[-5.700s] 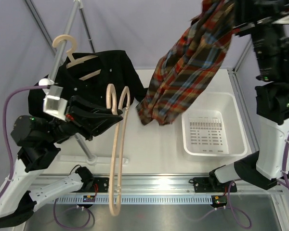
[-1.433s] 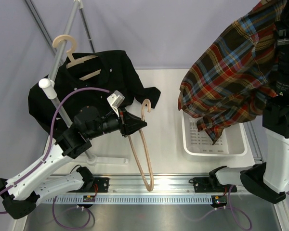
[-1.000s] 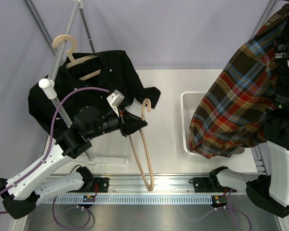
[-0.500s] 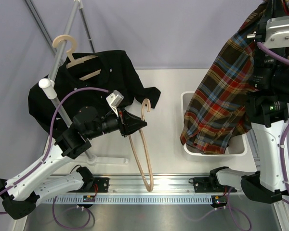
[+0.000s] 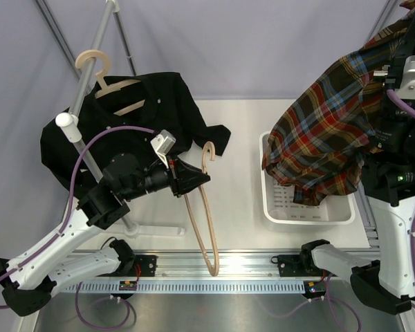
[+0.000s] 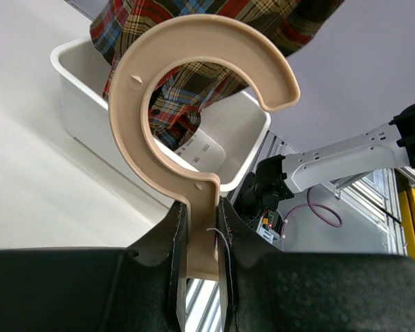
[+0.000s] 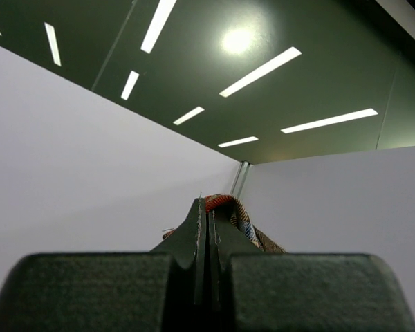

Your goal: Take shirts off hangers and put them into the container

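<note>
The plaid shirt (image 5: 325,138) hangs bunched from high at the upper right, its lower folds drooping into the white container (image 5: 308,218). My right gripper (image 7: 207,211) points upward and is shut on a fold of that shirt (image 7: 229,203). My left gripper (image 5: 202,177) is shut on the neck of a bare wooden hanger (image 5: 206,221), which dangles over the table's middle. In the left wrist view the hanger's hook (image 6: 207,31) curls above the left gripper (image 6: 199,214), with the container (image 6: 104,124) and plaid shirt (image 6: 167,12) behind. The black shirt (image 5: 145,111) stays on the other hanger (image 5: 114,86).
The grey metal rail (image 5: 90,69) slants across the left side, and its foot (image 5: 155,228) rests on the table. An aluminium mounting strip (image 5: 214,260) runs along the near edge. Frame posts (image 5: 346,131) stand just behind the container.
The right arm has swung the plaid shirt to the right, so it now droops into the container instead of hanging beside it. The left arm and hanger moved down and to the right.
</note>
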Robot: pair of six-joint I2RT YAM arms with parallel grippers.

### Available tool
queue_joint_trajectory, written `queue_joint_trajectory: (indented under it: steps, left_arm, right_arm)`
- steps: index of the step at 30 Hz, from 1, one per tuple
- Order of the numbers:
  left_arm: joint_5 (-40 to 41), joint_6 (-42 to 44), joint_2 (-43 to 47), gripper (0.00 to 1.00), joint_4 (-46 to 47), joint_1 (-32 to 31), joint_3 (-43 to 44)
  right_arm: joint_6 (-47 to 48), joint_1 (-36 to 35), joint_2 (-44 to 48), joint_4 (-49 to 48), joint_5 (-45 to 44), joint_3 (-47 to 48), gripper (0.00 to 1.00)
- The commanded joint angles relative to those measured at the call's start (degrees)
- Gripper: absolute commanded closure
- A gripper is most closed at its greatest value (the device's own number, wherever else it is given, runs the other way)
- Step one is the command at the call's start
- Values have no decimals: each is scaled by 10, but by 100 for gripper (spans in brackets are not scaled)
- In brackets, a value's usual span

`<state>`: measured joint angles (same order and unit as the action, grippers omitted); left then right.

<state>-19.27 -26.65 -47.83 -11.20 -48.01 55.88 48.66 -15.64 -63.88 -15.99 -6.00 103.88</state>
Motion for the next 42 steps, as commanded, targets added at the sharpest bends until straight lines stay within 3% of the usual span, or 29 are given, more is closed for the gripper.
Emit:
queue_joint_trajectory:
  steps: [1,12,20,27,31,36,42]
  left_arm:
    - [-11,-6,10,100,18,-2,5]
    - [-14,-15,15,100,21,-2,9]
    - [-13,-14,8,100,8,-2,32]
    - [-14,-9,-8,100,9,-3,39]
    - [-16,-5,-25,100,14,-2,40]
    - [-22,-26,-32,100,60,-3,24]
    - [-17,-46,-53,100,102,-3,14]
  right_arm:
    - [46,5,15,-51,-24,-34,100]
    - [-1,10,28,-5,-37,-57,100]
    - [-203,9,70,45,-107,-129,100]
    - [-434,10,125,237,-188,-206,100]
    - [-546,10,111,440,-169,-219,100]
    - [-646,10,62,642,-98,-253,100]
    - [-736,9,55,763,20,-320,100]
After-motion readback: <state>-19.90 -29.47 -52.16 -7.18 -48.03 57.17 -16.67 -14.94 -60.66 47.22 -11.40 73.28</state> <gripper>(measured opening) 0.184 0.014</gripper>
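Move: The white container is about 14 cm ahead of the right hand, near level with it sideways, and a good 68 cm below; the raised fingers already hold the plaid shirt, which hangs down over it. The bare hanger is about 38 cm left of this hand, some 10 cm back and 42 cm below; the black shirt hangs roughly 60 cm left, 22 cm farther out and 40 cm below. From the left hand the container is some 39 cm right, 21 cm ahead and 29 cm below. Down, slowly and then ever faster, the right hand drops the best part of 45 cm towards the container with the plaid shirt still pinched in its shut fingers, easing some 8 cm forward and finally slightly left. The wrist tips over by about 90 degrees, from pointing steeply up to pointing forward and downward. The left hand keeps hold of the bare hanger, shifting barely 2 cm right and forward. ##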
